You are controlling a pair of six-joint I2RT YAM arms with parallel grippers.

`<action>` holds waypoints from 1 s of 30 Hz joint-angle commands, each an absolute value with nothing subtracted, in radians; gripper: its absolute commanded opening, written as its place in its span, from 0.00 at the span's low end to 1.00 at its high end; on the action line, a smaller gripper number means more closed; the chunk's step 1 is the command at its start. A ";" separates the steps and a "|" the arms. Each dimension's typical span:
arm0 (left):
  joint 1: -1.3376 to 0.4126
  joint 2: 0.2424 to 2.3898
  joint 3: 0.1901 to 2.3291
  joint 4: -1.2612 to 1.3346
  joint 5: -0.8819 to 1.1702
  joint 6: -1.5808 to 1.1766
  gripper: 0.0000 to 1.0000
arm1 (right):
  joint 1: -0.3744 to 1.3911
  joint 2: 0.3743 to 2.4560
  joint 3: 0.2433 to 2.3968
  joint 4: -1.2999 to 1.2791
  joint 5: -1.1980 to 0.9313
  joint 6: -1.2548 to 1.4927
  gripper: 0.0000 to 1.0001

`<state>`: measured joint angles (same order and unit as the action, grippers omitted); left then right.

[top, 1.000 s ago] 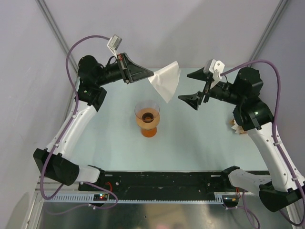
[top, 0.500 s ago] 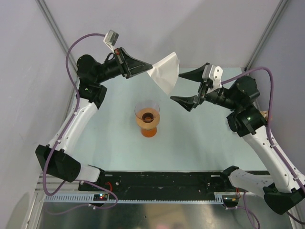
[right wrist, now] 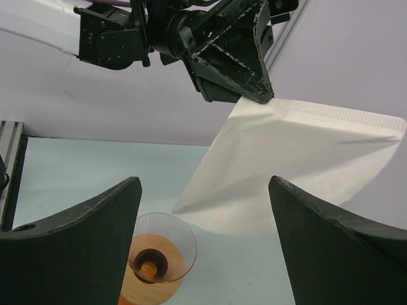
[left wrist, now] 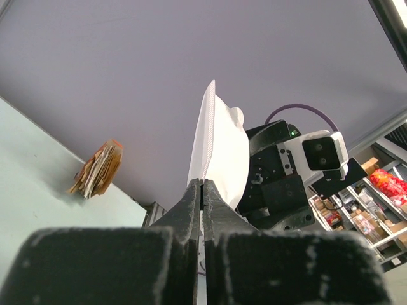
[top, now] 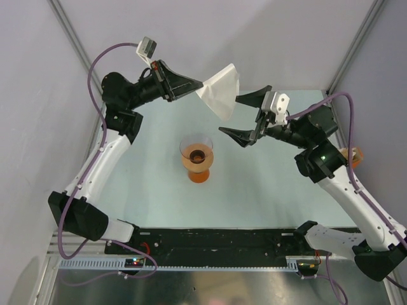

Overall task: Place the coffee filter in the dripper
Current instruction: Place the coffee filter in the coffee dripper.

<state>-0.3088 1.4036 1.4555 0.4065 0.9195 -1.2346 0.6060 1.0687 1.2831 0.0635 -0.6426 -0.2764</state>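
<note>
The coffee filter [top: 220, 93], a flat white paper fan, hangs in the air above the far side of the table. My left gripper [top: 201, 84] is shut on its left corner. From the left wrist the filter [left wrist: 219, 146] stands edge-on above the pinched fingertips [left wrist: 202, 185]. My right gripper [top: 230, 115] is open just to the right of the filter, its jaws spread wide and empty. In the right wrist view the filter [right wrist: 292, 165] hangs beyond the gap of the right gripper [right wrist: 205, 190]. The dripper [top: 197, 157], clear with an orange base, stands upright mid-table, below the filter and also below left as the dripper [right wrist: 156, 264].
A tan-and-white stack of paper fans [left wrist: 98, 168] lies near the table's right edge, mostly hidden behind the right arm in the top view [top: 351, 154]. A black rail [top: 222, 238] runs along the near edge. Grey walls close in the back and sides.
My right gripper has moved left toward the filter, its jaws narrowing slightly. The left gripper has lifted the filter a little up and back. The dripper has not moved.
</note>
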 commanded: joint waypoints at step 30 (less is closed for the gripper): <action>-0.351 1.348 1.411 0.488 0.952 -1.173 0.00 | 0.686 1.148 1.253 0.346 -0.422 -0.337 0.02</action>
<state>-0.3466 1.4059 1.4391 0.4519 0.9058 -1.2427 0.7078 1.1851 1.2556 0.3202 -0.4206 -0.3695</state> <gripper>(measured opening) 0.009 0.071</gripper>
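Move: My left hand still pinches the coffee filter at one corner; the filter's middle is about 5 cm to its right and a little below. From my open right hand, the filter's middle lies some 6 cm ahead, 2 cm left and about level, with its near corner reaching down towards the fingers. The dripper stands far below, roughly 30 cm under my right hand, 13 cm ahead and 9 cm to its left. I bring my right hand forward and left, about 4 cm each way, in to the near side of the filter, then ease back right about 1 cm as it keeps going forward and lifts slightly. Its wide-open fingers close almost fully and pinch the paper just short of my left fingertips, while my left hand keeps its grip, drifting only a centimetre. ##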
